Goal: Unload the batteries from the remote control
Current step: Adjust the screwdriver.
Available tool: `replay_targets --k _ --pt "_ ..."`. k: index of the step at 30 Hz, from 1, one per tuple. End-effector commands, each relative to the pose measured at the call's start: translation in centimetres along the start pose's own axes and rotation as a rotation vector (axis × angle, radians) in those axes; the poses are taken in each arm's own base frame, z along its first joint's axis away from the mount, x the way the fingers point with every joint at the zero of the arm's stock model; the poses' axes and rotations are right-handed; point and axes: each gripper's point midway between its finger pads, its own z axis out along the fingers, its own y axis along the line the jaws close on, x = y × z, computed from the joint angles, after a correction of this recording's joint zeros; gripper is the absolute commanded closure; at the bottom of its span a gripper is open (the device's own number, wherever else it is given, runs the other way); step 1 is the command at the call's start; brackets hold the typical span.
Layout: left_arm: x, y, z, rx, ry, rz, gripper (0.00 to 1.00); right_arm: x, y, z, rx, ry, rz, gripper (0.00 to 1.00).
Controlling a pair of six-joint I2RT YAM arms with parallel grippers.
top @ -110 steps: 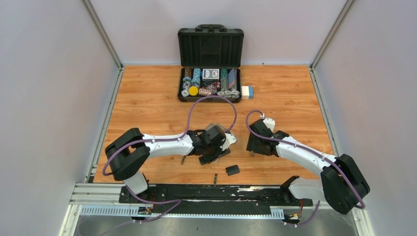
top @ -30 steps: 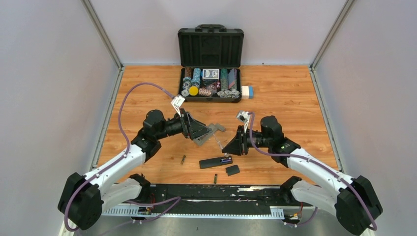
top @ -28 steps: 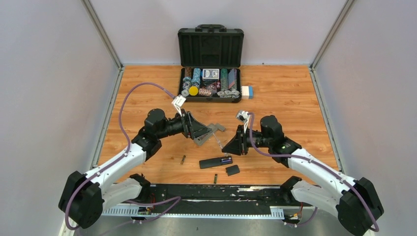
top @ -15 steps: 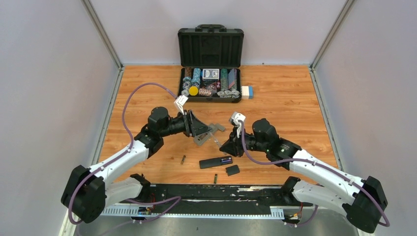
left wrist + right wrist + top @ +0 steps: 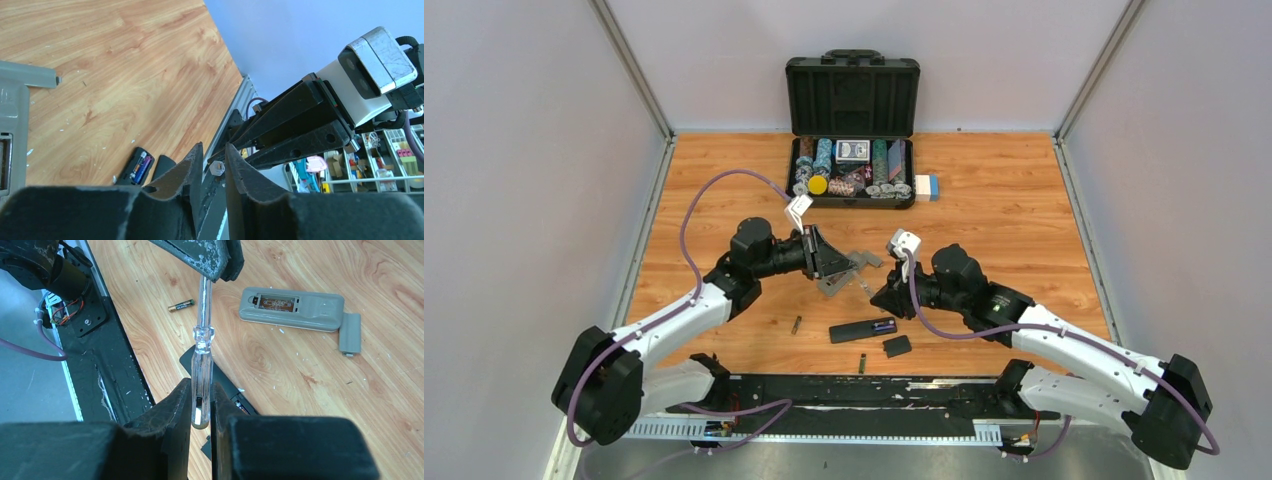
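Note:
A black remote control (image 5: 862, 329) lies open on the table, and two batteries (image 5: 141, 167) sit in its bay. Its black cover (image 5: 896, 346) lies beside it. Two loose batteries (image 5: 796, 325) (image 5: 862, 362) rest on the wood nearby. A grey remote (image 5: 295, 307) with an empty bay lies further back, next to its grey cover (image 5: 350, 332). My right gripper (image 5: 201, 390) is shut on the handle of a clear screwdriver (image 5: 203, 335), held above the black remote. My left gripper (image 5: 214, 147) faces it, its jaws narrowed around the shaft with a slim gap still showing.
An open black case (image 5: 852, 100) of poker chips and cards stands at the back. A small white and blue box (image 5: 926, 187) sits to its right. The black rail (image 5: 864, 392) runs along the table's near edge.
My left gripper has risen onto the screwdriver's shaft and its jaws have narrowed a lot. My right arm has shifted slightly left with the screwdriver. The remotes and batteries have not moved.

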Motion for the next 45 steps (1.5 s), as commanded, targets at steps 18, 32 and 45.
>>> replay_targets --k 18,32,45 --pt "-1.8 -1.9 -0.1 0.052 -0.092 0.086 1.0 -3.3 -0.7 -1.0 0.093 -0.117 0.07 0.39" --pt "-6.1 -6.5 -3.4 0.237 -0.398 0.063 1.0 -7.2 -1.8 -6.0 -0.034 -0.584 0.497 0.11" --pt "-6.7 -7.6 -4.5 0.315 -0.469 0.001 1.0 -9.6 1.0 -7.9 -0.259 -0.737 0.499 0.1"
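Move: The screwdriver spans the two hands, its middle about 3 cm back, 2 cm right and 3 cm below the left hand, whose half-open fingers straddle its blade. From the right hand, gripping the handle, it is some 2 cm ahead, 2 cm left and 2 cm up. The grey remote lies about 9 cm ahead, 2 cm left and 20 cm below the left hand; the black remote is some 4 cm back of that hand, 2 cm right, equally low. Closing fully on the blade while almost still, the left fingers take the screwdriver; only then does the right hand open wide and let go of the handle, drawing off rightward and upward with some forward, then on up as it tips its fingers up some 40 degrees. The left hand, keeping its pinch, lifts about 9 cm, fingers tilting upward. ##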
